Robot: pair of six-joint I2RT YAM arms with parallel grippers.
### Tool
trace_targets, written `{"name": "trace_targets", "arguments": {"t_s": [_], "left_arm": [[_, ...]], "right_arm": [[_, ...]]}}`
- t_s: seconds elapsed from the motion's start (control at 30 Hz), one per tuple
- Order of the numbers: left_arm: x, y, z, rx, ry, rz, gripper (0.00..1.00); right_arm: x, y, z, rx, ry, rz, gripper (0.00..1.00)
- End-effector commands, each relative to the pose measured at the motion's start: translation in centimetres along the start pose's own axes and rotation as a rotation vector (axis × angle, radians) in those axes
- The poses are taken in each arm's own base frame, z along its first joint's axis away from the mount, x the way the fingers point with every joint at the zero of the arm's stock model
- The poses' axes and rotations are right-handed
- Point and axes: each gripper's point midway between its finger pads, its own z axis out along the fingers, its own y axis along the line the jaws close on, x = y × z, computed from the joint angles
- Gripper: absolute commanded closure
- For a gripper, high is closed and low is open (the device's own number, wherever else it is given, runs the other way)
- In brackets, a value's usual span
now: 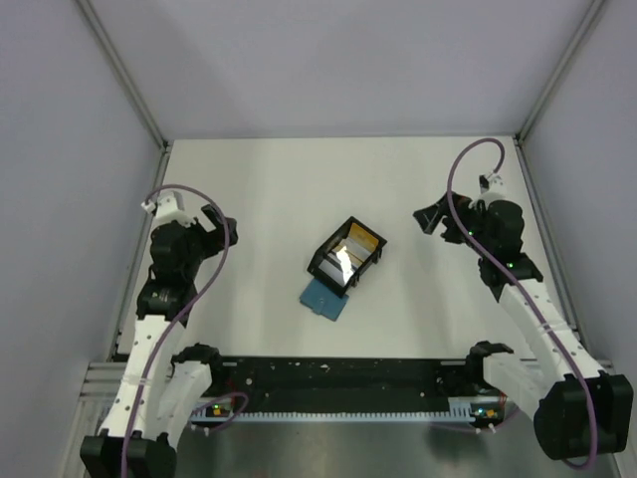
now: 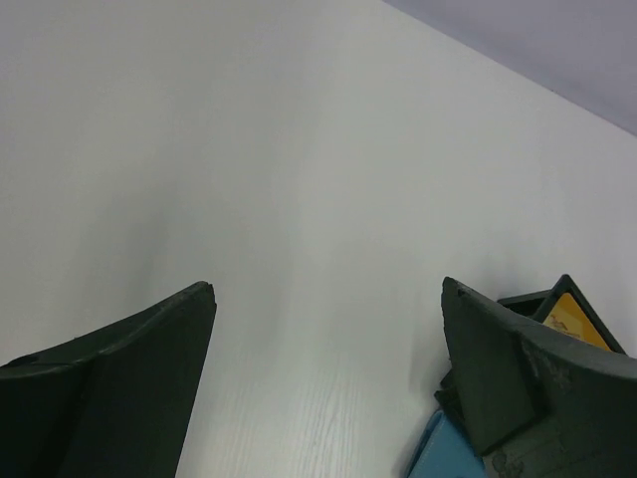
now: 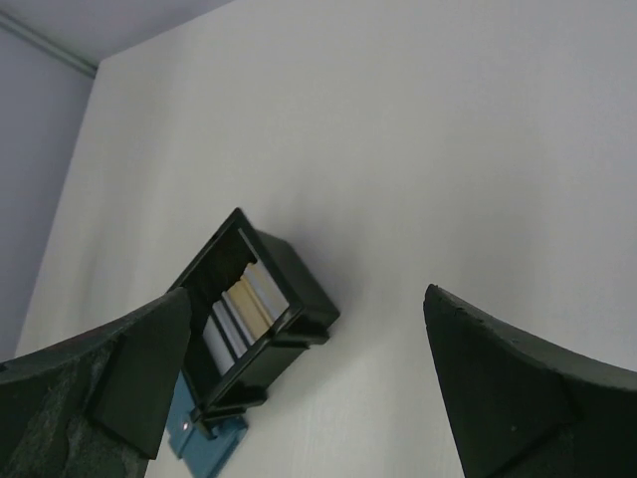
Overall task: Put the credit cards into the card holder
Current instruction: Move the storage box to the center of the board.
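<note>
The credit cards (image 1: 350, 253) lie in a black open-topped tray (image 1: 324, 257) at mid-table; an orange-yellow one and a shiny silver one show. The teal-blue card holder (image 1: 323, 298) lies flat against the tray's near-left end, partly under it. My left gripper (image 1: 213, 223) is open, far to the left of both. My right gripper (image 1: 430, 218) is open too, off to the tray's right. In the right wrist view the cards (image 3: 237, 311) stand in the tray (image 3: 299, 279) with the card holder (image 3: 206, 450) below it, beyond my right gripper (image 3: 307, 293). The left wrist view has the card holder (image 2: 446, 460) beside my left gripper (image 2: 326, 287).
The white table (image 1: 269, 189) is enclosed by grey walls on the left, back and right. A black rail (image 1: 338, 376) with both arm bases runs along the near edge. The orange card (image 2: 577, 319) peeks out behind the left gripper's right finger (image 2: 498, 378).
</note>
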Motion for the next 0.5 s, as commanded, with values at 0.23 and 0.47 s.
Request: {"name": "trace_targets", "arguments": {"t_s": [0.23, 0.47], "left_arm": [[2.7, 1.8, 0.2, -0.081, 0.013, -0.173, 0.02], [5.9, -4.3, 1.3, 0.246, 0.138, -0.213, 0.02]], "right_arm": [[5.2, 6.7, -0.7, -0.264, 0.290, -0.105, 0.01], [5.1, 9.1, -0.3, -0.329, 0.334, -0.140, 0.01]]}}
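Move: The storage box stands some 25 cm to the right hand's left and 8 cm ahead of it, about 16 cm below. The blue card holder lies flat by the box's near end, about 10 cm nearer the arms and 5 cm farther left than the box's middle. From the left hand the box is roughly 30 cm to the right, 10 cm ahead and 17 cm below; the holder is some 25 cm to that hand's right and level with it fore and aft. The storage box is approached from both sides, with open fingers. The right hand sweeps about 8 cm left towards its clip side, drawing back some 4 cm, sinking slightly and swinging about 25 degrees counter-clockwise. The left hand first edges a little left and back, then drops about 6 cm and comes back right, tipping its right side up. ##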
